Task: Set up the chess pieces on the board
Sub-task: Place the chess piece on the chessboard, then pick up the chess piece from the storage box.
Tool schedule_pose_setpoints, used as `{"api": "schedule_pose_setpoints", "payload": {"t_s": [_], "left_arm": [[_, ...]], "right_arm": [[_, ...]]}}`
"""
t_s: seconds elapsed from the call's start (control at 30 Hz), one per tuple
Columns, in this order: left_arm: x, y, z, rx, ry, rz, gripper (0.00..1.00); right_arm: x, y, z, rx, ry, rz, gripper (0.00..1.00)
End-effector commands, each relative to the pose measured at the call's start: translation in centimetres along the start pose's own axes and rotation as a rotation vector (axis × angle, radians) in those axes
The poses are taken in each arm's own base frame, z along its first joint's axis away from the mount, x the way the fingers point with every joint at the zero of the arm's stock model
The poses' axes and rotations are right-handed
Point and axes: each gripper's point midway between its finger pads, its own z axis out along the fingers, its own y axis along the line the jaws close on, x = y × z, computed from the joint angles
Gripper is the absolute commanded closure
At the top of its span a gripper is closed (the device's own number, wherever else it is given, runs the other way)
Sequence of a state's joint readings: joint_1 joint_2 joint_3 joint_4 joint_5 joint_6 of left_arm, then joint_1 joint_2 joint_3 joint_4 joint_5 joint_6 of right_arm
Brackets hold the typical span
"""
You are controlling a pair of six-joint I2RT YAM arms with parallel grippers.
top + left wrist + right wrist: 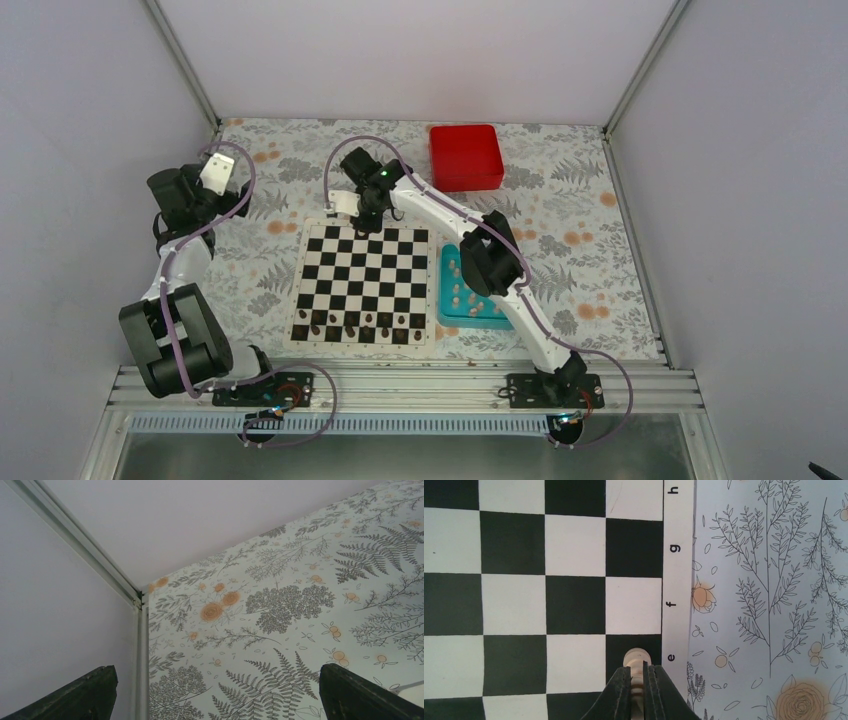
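The black-and-white board (365,285) lies mid-table. Dark brown pieces fill its two near rows. My right gripper (638,680) is shut on a pale cream chess piece (637,659), held over the black edge square beside the letter e. In the top view the right gripper (366,222) hangs over the board's far edge. More pale chess pieces (462,292) lie in the teal tray. My left gripper (220,700) is open with nothing between its fingers (90,695). It points at the floral table cover near the far left corner.
A teal tray (445,300) sits against the board's right side, under the right arm. A red box (466,156) stands at the back. Enclosure walls and metal posts (141,645) bound the table. The left arm is folded at the far left.
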State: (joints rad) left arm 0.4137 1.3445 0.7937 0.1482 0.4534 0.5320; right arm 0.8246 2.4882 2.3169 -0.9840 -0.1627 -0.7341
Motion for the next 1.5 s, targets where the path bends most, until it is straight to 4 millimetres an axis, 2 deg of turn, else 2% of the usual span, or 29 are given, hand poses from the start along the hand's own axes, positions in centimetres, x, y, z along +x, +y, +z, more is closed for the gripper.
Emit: {"api": "schedule_pose_setpoints", "payload": {"t_s": [0.0, 0.1, 0.4, 0.6, 0.73, 0.8, 0.9, 0.97, 1.0, 1.1, 1.2, 1.27, 1.37, 1.47], "left_arm": [[-0.2, -0.1, 0.2, 0.017, -0.030, 0.020, 0.00], [-0.1, -0.1, 0.2, 0.018, -0.028, 0.021, 0.00], [-0.2, -0.2, 0.2, 0.020, -0.036, 0.021, 0.00], [-0.2, -0.1, 0.0, 0.016, -0.033, 0.018, 0.00], [-0.7, -0.1, -0.3, 0.013, -0.039, 0.019, 0.00], [-1.0, 0.0, -0.6, 0.009, -0.041, 0.021, 0.00], [-1.4, 0.2, -1.0, -0.001, -0.045, 0.025, 0.00], [-1.5, 0.1, -1.1, -0.001, -0.044, 0.025, 0.00], [-1.5, 0.2, -1.2, -0.002, -0.042, 0.025, 0.00], [-1.2, 0.2, -1.2, -0.006, -0.027, 0.021, 0.00], [-0.8, 0.0, -1.2, -0.005, -0.014, 0.011, 0.00], [-0.5, -0.1, -1.2, -0.001, -0.008, 0.001, 0.00], [-0.3, -0.3, -1.0, 0.006, -0.009, -0.015, 0.00], [-0.2, -0.2, -0.8, 0.000, -0.009, -0.033, 0.00]], "right_arm": [[-0.1, 0.2, 0.8, 0.005, 0.010, -0.020, 0.90], [-0.4, 0.1, 0.5, 0.010, -0.001, -0.018, 0.81], [-1.7, -0.4, -1.5, 0.035, -0.049, -0.022, 0.70], [-2.2, -1.1, -4.7, 0.068, -0.089, -0.004, 0.62], [-1.0, -2.2, -7.6, 0.103, -0.096, 0.031, 0.56], [0.3, -2.6, -9.3, 0.112, -0.096, 0.057, 0.54], [3.3, -2.2, -11.8, 0.106, -0.081, 0.106, 0.53], [6.8, -0.9, -12.8, 0.079, -0.029, 0.145, 0.53], [8.2, 0.0, -14.2, 0.084, -0.017, 0.155, 0.54], [13.4, 2.8, -15.8, 0.091, 0.049, 0.201, 0.54], [17.5, 5.1, -17.5, 0.110, 0.077, 0.251, 0.54], [19.7, 6.5, -18.0, 0.123, 0.086, 0.274, 0.54], [21.8, 7.8, -18.5, 0.166, 0.075, 0.271, 0.55], [23.4, 9.2, -17.8, 0.162, 0.079, 0.281, 0.56]]}}
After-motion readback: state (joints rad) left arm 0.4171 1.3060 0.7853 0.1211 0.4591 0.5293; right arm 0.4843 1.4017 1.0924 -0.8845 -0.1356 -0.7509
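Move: The light chess piece, still in the right fingers, is on the dark e square of the board's far row, right at the hand point, its middle about 2 cm lower. From that hand, the blue tray of pieces lies some 27 cm right and 13 cm back, the red box about 24 cm right and 16 cm ahead. From the left hand, the piece is roughly 33 cm right, 4 cm back and 15 cm lower. The right fingers open off the piece, then the hand rises and sweeps about 28 cm right, 10 cm back towards the tray. ##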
